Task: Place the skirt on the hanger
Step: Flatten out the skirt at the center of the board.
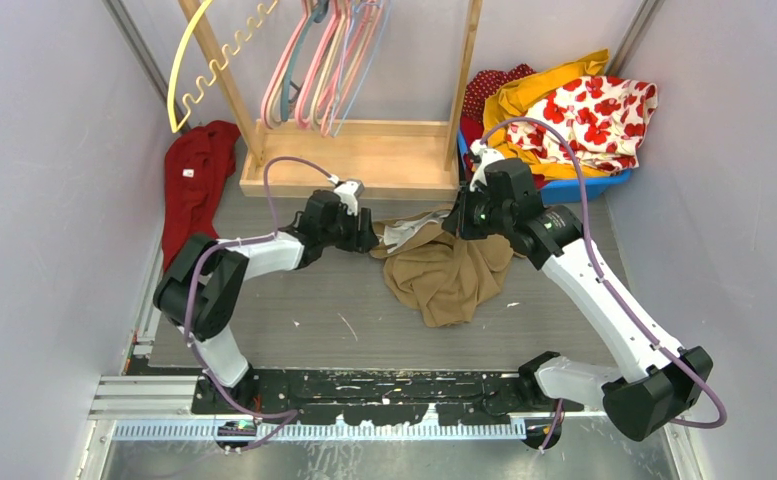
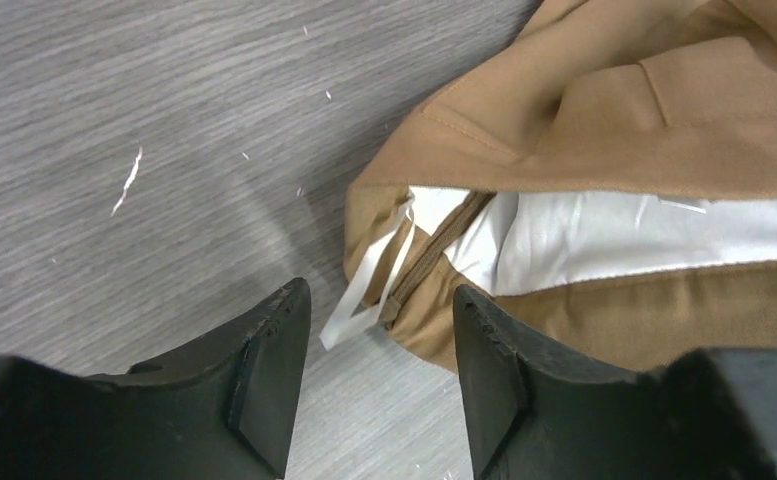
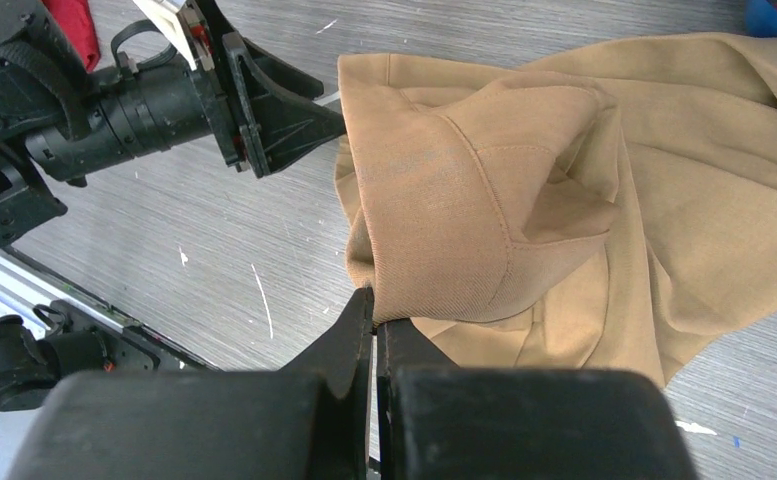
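Note:
The tan skirt (image 1: 449, 275) lies crumpled on the grey table, part of it lifted. My right gripper (image 3: 374, 308) is shut on a fold of the skirt (image 3: 524, 170) and holds it above the surface. My left gripper (image 2: 379, 325) is open at the skirt's waistband (image 2: 604, 240), where white lining, the zipper end and a white ribbon loop (image 2: 364, 300) show. That corner lies just ahead of its fingertips, untouched by the pads. In the top view the left gripper (image 1: 369, 240) and right gripper (image 1: 456, 222) flank the skirt's far edge. Several pink and blue hangers (image 1: 324, 60) hang on the wooden rack.
The wooden rack's base (image 1: 364, 160) stands right behind both grippers. A yellow hanger (image 1: 189, 70) hangs at its left, a red garment (image 1: 196, 185) lies at far left. A blue bin (image 1: 574, 185) with red, yellow and floral clothes sits at back right.

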### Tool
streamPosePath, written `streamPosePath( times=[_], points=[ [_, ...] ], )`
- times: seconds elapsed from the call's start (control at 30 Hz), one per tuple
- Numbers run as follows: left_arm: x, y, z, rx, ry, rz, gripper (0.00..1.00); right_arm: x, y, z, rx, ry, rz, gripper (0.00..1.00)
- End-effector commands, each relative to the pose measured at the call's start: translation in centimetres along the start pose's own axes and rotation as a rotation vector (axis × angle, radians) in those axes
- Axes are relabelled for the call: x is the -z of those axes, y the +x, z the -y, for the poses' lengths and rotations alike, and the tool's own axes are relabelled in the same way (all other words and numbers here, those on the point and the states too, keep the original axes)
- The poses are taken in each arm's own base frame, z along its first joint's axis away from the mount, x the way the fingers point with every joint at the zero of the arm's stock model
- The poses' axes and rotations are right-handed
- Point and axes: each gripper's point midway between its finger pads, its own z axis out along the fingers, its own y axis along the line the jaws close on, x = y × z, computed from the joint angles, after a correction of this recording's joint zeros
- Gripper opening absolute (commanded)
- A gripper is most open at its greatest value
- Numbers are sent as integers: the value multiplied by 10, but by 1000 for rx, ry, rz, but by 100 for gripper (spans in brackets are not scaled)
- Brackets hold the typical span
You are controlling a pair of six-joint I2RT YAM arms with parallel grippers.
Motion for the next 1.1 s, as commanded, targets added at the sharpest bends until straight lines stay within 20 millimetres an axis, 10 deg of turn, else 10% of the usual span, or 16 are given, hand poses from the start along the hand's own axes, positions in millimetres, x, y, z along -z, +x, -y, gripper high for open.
streamPosePath(
  times=[0.0, 0.33, 0.73, 1.07],
  points=[
    [-8, -32, 7, -36, 37, 76, 54, 9, -10, -3, 30, -12, 49, 1],
    [-15, -29, 5, -23, 21, -3, 33, 9, -11, -1, 44, 3, 49, 1],
    [-5, -16, -3, -26, -35, -93, 41, 6, -8, 1, 47, 5, 43, 1],
    [-4, -10, -6, -22, -46, -131, 28, 7, -8, 2, 48, 10, 47, 1]
  ],
)
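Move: Just below the left fingertips, about 2 cm down, 2 cm to the right and 1 cm ahead, lies the white hanging loop at the skirt's near-left waistband corner. From the left hand the crumpled body of the skirt is roughly 15 cm right and 6 cm back, and the middle of the wooden rack base some 16 cm ahead and 4 cm left. From the right hand the loop lies about 13 cm left, 9 cm ahead and 20 cm down. Reaching about 2 cm forward and slightly right over the white loop, the left hand narrows its fingers, then draws back the same 2 cm while sinking about 1.5 cm, its fingers tipping some 10 degrees steeper. They reopen a little and narrow again around the loop, still not shut. The right hand keeps its pinch on the raised waistband, almost still. ##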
